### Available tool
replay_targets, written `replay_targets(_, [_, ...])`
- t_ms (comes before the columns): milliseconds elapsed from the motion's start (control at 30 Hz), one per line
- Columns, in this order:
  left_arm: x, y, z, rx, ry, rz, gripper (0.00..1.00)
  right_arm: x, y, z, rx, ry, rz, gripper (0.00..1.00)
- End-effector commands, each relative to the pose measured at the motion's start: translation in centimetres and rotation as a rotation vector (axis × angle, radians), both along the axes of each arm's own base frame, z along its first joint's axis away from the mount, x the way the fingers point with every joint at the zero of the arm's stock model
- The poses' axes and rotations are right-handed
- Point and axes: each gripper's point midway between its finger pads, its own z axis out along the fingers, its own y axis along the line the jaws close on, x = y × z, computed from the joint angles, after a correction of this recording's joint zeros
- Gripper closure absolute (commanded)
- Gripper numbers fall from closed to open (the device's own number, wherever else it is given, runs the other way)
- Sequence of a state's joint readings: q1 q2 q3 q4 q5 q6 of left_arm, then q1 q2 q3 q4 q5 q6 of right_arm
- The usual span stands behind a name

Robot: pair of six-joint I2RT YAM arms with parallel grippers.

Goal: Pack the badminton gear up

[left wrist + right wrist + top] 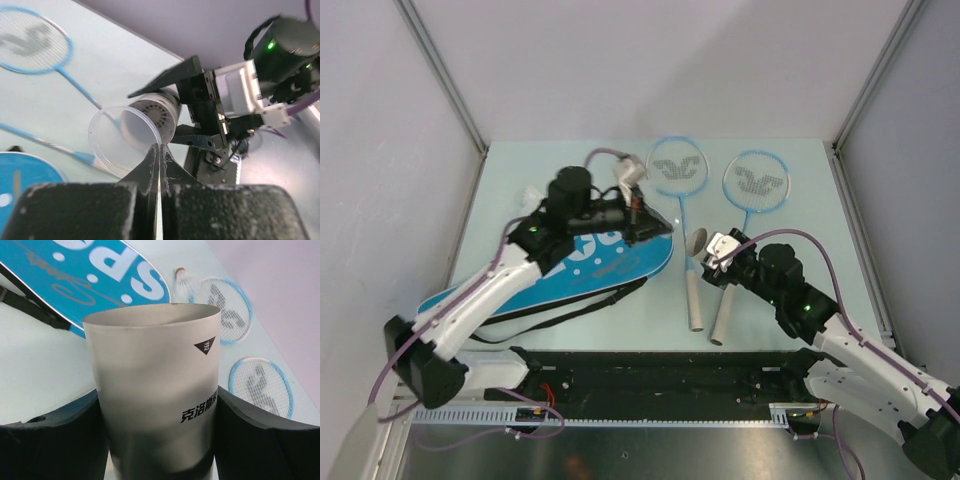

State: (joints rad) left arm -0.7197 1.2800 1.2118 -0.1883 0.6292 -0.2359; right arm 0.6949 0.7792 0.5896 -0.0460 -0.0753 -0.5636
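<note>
My right gripper (160,430) is shut on the long white tube (155,365), which has black lettering and its open end pointing away. In the left wrist view the tube's (156,114) open mouth shows shuttlecocks inside. My left gripper (160,146) is shut, pinching the rim of a clear round lid (117,140) just in front of that mouth. From the top, the left gripper (662,232) and right gripper (708,252) face each other over the table. Two light-blue rackets (678,170) (756,182) lie flat. The blue "SPORT" bag (590,270) lies under my left arm.
A loose shuttlecock (185,281) lies between the bag's tip and a racket head. The racket handles (693,300) (723,315) lie under and beside my right gripper. The bag's black strap (570,310) trails toward the near edge. Grey walls enclose the table.
</note>
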Motion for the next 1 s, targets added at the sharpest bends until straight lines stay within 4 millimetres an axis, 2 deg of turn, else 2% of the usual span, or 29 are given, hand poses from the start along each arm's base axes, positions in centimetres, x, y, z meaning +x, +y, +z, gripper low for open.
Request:
replay_targets(0, [-0.7, 3.5, 5.4, -0.123, -0.106, 0.044, 1.00, 0.1, -0.8, -1.1, -0.020, 0.021, -0.028, 0.71])
replay_targets(100, [-1.5, 3.6, 5.0, -0.130, -0.067, 0.024, 1.00, -0.1, -0.3, -1.3, -0.005, 0.028, -0.008, 0.72])
replay_targets(133, [-1.2, 3.4, 4.2, -0.119, -0.038, 0.032, 1.00, -0.1, -0.3, -1.2, 0.001, 0.025, -0.009, 0.71])
replay_targets(167, [-1.0, 3.4, 3.7, -0.113, -0.023, 0.050, 1.00, 0.0, -0.4, -1.0, 0.004, 0.020, -0.026, 0.71])
replay_targets(200, [-0.6, 3.5, 2.9, -0.101, -0.005, 0.084, 1.00, 0.8, -1.5, -0.5, 0.008, -0.002, -0.108, 0.69])
replay_targets(267, [1.1, 4.2, -0.4, -0.030, 0.033, 0.217, 1.00, 1.4, -2.7, 0.9, 0.045, -0.023, -0.221, 0.69])
replay_targets(300, [1.0, 4.0, -1.9, 0.006, 0.045, 0.243, 0.99, 2.0, -4.8, 1.8, 0.060, -0.052, -0.351, 0.69])
replay_targets(333, [1.9, 4.6, -4.6, 0.083, 0.057, 0.330, 1.00, 2.0, -5.6, 2.7, 0.077, -0.071, -0.403, 0.69])
replay_targets(367, [1.9, 4.3, -6.3, 0.128, 0.077, 0.350, 1.00, 2.0, -6.4, 3.2, 0.107, -0.080, -0.453, 0.69])
replay_targets(433, [0.5, 2.9, -9.0, 0.194, 0.100, 0.343, 1.00, 1.8, -8.4, 4.5, 0.150, -0.116, -0.542, 0.69])
replay_targets(467, [1.0, 2.8, -10.3, 0.237, 0.085, 0.392, 1.00, 1.8, -8.7, 4.7, 0.158, -0.122, -0.550, 0.68])
replay_targets(500, [0.1, 1.6, -12.0, 0.296, 0.074, 0.381, 1.00, 1.7, -9.1, 4.9, 0.157, -0.132, -0.551, 0.67])
replay_targets(533, [-0.2, 1.1, -13.0, 0.330, 0.065, 0.374, 1.00, 1.6, -9.3, 5.4, 0.166, -0.146, -0.552, 0.67])
replay_targets(567, [0.3, 1.2, -13.8, 0.364, 0.051, 0.425, 1.00, 1.6, -9.4, 6.3, 0.197, -0.169, -0.554, 0.67])
replay_targets(600, [-0.3, 0.4, -15.7, 0.410, 0.068, 0.412, 1.00, 1.6, -9.5, 6.5, 0.197, -0.180, -0.552, 0.67])
replay_targets(700, [-0.8, 0.0, -18.7, 0.482, 0.108, 0.442, 1.00, 1.4, -9.6, 7.5, 0.226, -0.209, -0.540, 0.66])
replay_targets(733, [-0.9, -0.1, -20.4, 0.526, 0.124, 0.446, 0.99, 1.4, -9.7, 7.8, 0.233, -0.218, -0.538, 0.66])
replay_targets(833, [-1.8, -0.5, -23.1, 0.582, 0.165, 0.431, 0.99, 1.3, -9.4, 8.3, 0.251, -0.229, -0.505, 0.66])
replay_targets(900, [-2.2, -0.8, -23.9, 0.601, 0.170, 0.430, 0.99, 1.4, -9.3, 8.1, 0.245, -0.226, -0.499, 0.66])
replay_targets(933, [-2.2, -1.0, -24.1, 0.603, 0.178, 0.429, 0.98, 1.4, -9.2, 8.0, 0.240, -0.222, -0.493, 0.66])
replay_targets(967, [-2.3, -1.0, -24.7, 0.615, 0.187, 0.428, 0.89, 1.5, -9.1, 7.8, 0.235, -0.217, -0.492, 0.66])
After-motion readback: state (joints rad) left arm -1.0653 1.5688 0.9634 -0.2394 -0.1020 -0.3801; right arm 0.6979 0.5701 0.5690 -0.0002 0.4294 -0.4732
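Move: Over the open strip between the racket bag and the left racket, the left hand holds the clear lid; the bare table spot it goes for is some 30 cm below and 2 cm back. From that hand the left racket's handle lies 7 cm right and 3 ahead, the bag's rounded end 10 cm left and 19 ahead, the tube's mouth 7 cm right and 2 back, slightly lower. The right hand grips the tube; the right racket's handle lies about 5 cm right, 1 back and 20 below. Drawing the freed lid a few centimetres farther left and up from the tube, the left hand then reverses and plunges nearly 30 cm towards the bare table, its shut fingers keeping the lid and tipping down some 40 degrees. The right hand keeps its grip on the tube and swings it about 9 cm right and 6 up, turning clockwise. ##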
